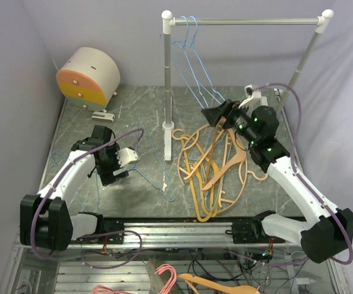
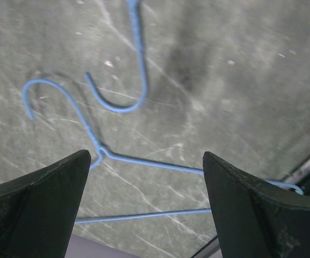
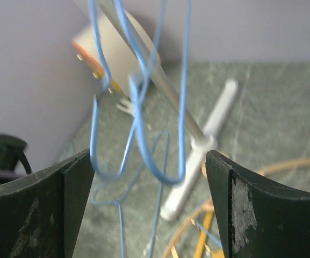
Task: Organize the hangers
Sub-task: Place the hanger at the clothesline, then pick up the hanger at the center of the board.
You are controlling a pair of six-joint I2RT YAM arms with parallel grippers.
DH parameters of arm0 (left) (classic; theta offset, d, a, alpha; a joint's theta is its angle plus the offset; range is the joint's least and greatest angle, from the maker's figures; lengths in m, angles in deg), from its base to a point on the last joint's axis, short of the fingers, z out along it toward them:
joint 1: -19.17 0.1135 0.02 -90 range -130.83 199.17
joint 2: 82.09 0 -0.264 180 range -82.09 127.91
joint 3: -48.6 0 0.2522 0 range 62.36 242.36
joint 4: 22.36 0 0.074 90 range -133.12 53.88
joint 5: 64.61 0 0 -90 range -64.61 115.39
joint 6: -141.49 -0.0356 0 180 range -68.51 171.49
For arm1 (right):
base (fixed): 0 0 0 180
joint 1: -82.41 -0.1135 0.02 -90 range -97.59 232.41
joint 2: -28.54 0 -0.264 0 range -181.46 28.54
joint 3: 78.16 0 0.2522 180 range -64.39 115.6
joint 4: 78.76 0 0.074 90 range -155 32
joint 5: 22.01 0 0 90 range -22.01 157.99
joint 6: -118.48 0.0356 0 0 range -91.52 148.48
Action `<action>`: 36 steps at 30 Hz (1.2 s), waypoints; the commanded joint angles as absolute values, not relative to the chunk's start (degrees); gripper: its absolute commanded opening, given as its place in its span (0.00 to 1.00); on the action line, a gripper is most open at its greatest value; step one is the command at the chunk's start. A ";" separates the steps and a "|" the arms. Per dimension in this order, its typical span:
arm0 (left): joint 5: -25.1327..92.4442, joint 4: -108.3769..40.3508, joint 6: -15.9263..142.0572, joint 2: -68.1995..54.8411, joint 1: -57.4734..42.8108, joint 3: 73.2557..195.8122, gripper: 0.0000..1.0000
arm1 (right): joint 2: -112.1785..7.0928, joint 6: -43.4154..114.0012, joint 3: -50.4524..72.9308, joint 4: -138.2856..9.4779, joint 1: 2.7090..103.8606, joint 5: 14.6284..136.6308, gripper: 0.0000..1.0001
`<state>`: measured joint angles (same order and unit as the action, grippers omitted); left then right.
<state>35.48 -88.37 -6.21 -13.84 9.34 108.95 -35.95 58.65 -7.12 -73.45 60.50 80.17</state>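
Two light-blue wire hangers (image 1: 191, 55) hang from the rack's rod (image 1: 243, 21). My right gripper (image 1: 215, 114) stands open just beside their lower ends. In the right wrist view its jaws are wide apart, and the blue wire loops (image 3: 165, 177) dangle between them, gripped by neither. More blue wire hangers (image 1: 155, 174) lie flat on the table at the left. My left gripper (image 1: 129, 157) hovers open over them, and a hanger's neck and shoulder wire (image 2: 155, 163) shows between its fingers (image 2: 47, 188). A tangled pile of orange and tan hangers (image 1: 216, 165) lies at centre right.
The rack's left post (image 1: 167, 79) stands mid-table on a white foot (image 1: 167, 131), and its right post (image 1: 304, 55) slants at the back right. A white round drawer box with an orange front (image 1: 89, 75) sits at the back left. Pink hangers (image 1: 164, 275) lie below the table's near edge.
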 commanded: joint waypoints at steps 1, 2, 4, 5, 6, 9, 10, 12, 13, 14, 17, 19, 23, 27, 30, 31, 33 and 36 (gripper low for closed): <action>28.90 -77.44 1.18 -8.73 10.01 114.16 0.97 | -35.36 58.04 -16.19 -71.04 60.66 80.82 0.83; 28.55 -76.84 2.58 -7.50 10.83 115.31 0.96 | -35.07 58.25 -18.25 -71.44 60.62 81.48 0.83; 29.58 -76.02 4.38 -5.57 12.91 117.00 0.96 | -34.85 58.73 -21.51 -72.27 60.58 82.42 0.83; 30.36 -75.99 4.64 -4.64 13.91 117.45 0.97 | -35.00 58.93 -22.68 -72.68 60.56 82.81 0.83; 30.64 -76.28 4.32 -3.42 14.57 117.80 0.97 | -35.35 58.97 -23.84 -73.14 60.53 83.16 0.83; 28.77 -75.61 3.36 -0.22 15.57 117.06 0.96 | -36.79 58.81 -24.83 -73.91 60.60 84.21 0.83; 28.38 -75.13 2.94 0.38 15.62 116.55 0.96 | -37.48 58.63 -24.83 -74.22 60.59 84.64 0.83; 27.48 -73.41 2.38 1.17 15.74 114.84 0.97 | -38.79 58.28 -24.72 -74.98 60.53 85.42 0.83; 27.03 -72.83 2.29 1.57 15.78 114.32 0.97 | -39.34 58.26 -24.55 -75.46 60.57 85.83 0.83; 26.81 -72.37 2.19 2.07 15.81 113.90 0.97 | -39.94 58.34 -24.53 -75.92 60.52 86.15 0.83; 26.16 -70.91 2.17 3.18 15.82 112.76 0.96 | -41.32 58.78 -24.41 -77.48 60.60 87.20 0.83; 25.69 -70.15 2.14 4.37 15.83 112.25 0.94 | -42.12 58.83 -24.40 -78.11 60.58 87.60 0.83; 24.11 -68.12 1.95 6.17 16.15 111.06 0.90 | -42.81 58.80 -24.60 -78.68 60.57 87.87 0.83; 25.26 -67.92 2.52 8.98 16.61 112.10 0.82 | -43.14 58.93 -24.93 -79.04 60.60 88.15 0.83; 26.59 -68.67 3.08 11.18 16.61 113.52 0.76 | -43.18 59.62 -25.43 -79.77 60.58 88.76 0.83; 26.95 -68.90 3.02 11.76 16.57 113.78 0.73 | -43.18 59.75 -25.68 -80.05 60.61 88.94 0.83; 27.55 -69.35 3.05 12.80 16.54 114.34 0.66 | -43.32 60.02 -25.87 -80.24 60.56 89.10 0.83; 28.47 -70.80 2.59 14.58 16.60 114.94 0.56 | -43.31 60.29 -26.16 -80.60 60.61 89.31 0.83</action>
<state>25.73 -70.64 2.95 11.10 16.10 114.72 -42.77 59.66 -25.35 -78.43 60.50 88.37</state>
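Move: Ahead of the left hand by about 8 cm, 5 cm to its left and 8 cm below, lies the neck of the left blue hanger; the other blue hanger's hook curls level with that neck, some 5 cm to the right of it. From the right hand that neck is roughly 46 cm left, 5 cm back and 36 cm below. The hung hangers' lower ends are about 5 cm ahead of the right hand, 3 cm left and 3 cm above; the wooden hanger pile is some 34 cm below, 3 cm back and straight in line sideways. Reaching forward about 8 cm and some 5 cm left, then sinking 6 cm, the left hand turns about 20 degrees counter-clockwise to straddle the left blue hanger's neck and starts closing, still short of a grip. The right hand, empty and still open, drops about 17 cm from beside the hung hangers towards the wooden pile, tipping down some 20 degrees, then hovers. ##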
